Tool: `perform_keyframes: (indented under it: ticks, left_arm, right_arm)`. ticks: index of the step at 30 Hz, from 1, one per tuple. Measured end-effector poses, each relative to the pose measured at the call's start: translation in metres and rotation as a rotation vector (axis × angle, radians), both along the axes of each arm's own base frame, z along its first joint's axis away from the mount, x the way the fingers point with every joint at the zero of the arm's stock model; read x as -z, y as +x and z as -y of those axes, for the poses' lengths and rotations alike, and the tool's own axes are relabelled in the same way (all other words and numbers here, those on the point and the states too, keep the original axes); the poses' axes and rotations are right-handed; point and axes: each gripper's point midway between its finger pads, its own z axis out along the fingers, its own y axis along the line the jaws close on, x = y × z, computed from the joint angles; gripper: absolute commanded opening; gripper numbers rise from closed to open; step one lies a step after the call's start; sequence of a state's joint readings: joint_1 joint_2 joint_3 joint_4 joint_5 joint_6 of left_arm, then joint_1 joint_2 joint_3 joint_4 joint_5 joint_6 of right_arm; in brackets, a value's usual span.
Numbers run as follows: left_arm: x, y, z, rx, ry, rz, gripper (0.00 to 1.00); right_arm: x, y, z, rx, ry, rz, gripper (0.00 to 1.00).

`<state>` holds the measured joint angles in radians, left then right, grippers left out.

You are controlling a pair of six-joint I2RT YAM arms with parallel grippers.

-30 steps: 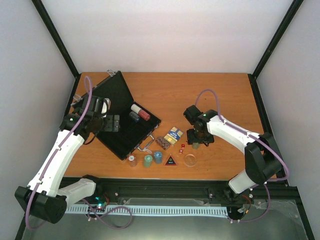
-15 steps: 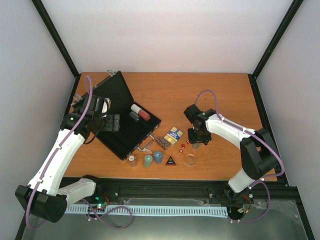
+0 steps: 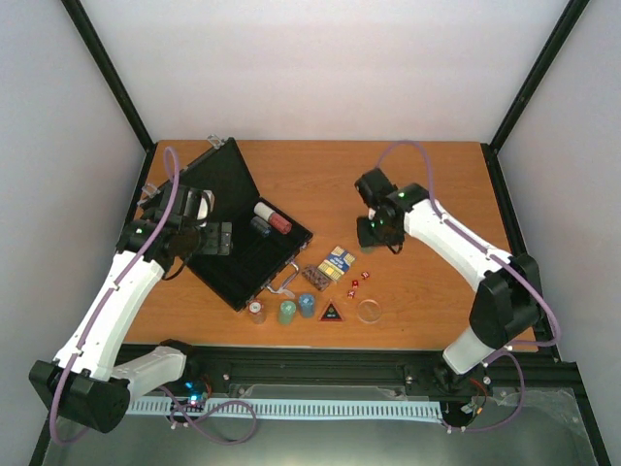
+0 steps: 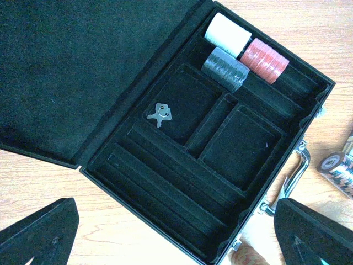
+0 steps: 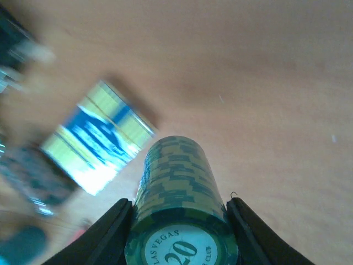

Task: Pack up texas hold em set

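Observation:
The black case (image 3: 243,254) lies open at the left, its lid (image 3: 215,180) leaning back. It holds white (image 4: 228,34), red (image 4: 263,59) and grey (image 4: 225,68) chip stacks and a small key (image 4: 160,114). My left gripper (image 3: 218,240) hovers open over the case, fingers (image 4: 38,232) wide apart. My right gripper (image 3: 374,233) is shut on a green chip stack (image 5: 179,204), held above the table beyond the card deck (image 3: 338,262). Red dice (image 3: 354,282), a black triangle (image 3: 332,312) and a clear disc (image 3: 369,311) lie near the front.
Three chip stacks stand in front of the case: brown-white (image 3: 256,311), green (image 3: 287,312), blue (image 3: 307,305). A dark chip stack (image 3: 315,277) lies on its side beside the case handle (image 3: 284,283). The blue-yellow deck (image 5: 99,135) shows blurred under the right wrist.
My right gripper has risen from the table by the dice with the green chip stack in it and moved back and left. The left arm has not moved.

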<state>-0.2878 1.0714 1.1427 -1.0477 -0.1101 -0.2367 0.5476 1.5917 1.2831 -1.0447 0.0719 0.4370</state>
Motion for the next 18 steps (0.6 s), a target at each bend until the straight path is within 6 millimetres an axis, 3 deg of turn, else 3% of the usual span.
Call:
perform_keyframes:
  ticks: [3, 6, 11, 18]
  left_arm:
    - [-0.001, 0.0, 0.0, 0.0, -0.001, 0.002, 1.0]
    - [-0.002, 0.0, -0.001, -0.002, 0.0, 0.007, 1.0]
    - [-0.004, -0.001, -0.001, -0.003, -0.003, 0.015, 1.0]
    - [-0.005, -0.002, 0.0, -0.009, -0.012, 0.019, 1.0]
  right_arm:
    - [-0.041, 0.03, -0.027, -0.016, 0.127, 0.12, 0.03]
    - [-0.06, 0.045, -0.053, -0.03, 0.265, 0.183, 0.03]
    - [-0.054, 0.058, -0.095, -0.047, 0.452, 0.173, 0.03]
    - [-0.023, 0.076, -0.166, -0.14, 0.547, 0.172, 0.03]
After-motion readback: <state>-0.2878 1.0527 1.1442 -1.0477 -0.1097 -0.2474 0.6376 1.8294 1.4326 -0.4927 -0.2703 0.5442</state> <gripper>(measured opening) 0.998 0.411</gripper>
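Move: The upright stack of green chips is already gripped by the right hand. The free tray space by the red chips lies about 21 cm to its left, 7 cm ahead and 8 cm below. The red chips are some 23 cm left and 10 cm ahead, the black chips about 27 cm left and 10 cm ahead, and the card packs about 9 cm left, level with the hand. From the left hand, that space is roughly 9 cm ahead, 15 cm right and 18 cm below. Sweep the right gripper about 17 cm left and 8 cm forward, from the open table to the case's right-hand corner. Rise some 6 cm first, then start sinking, ending only a little above the starting height. Keep the green chips pinched and tip the wrist about 30 degrees so the fingers swing towards the left. ##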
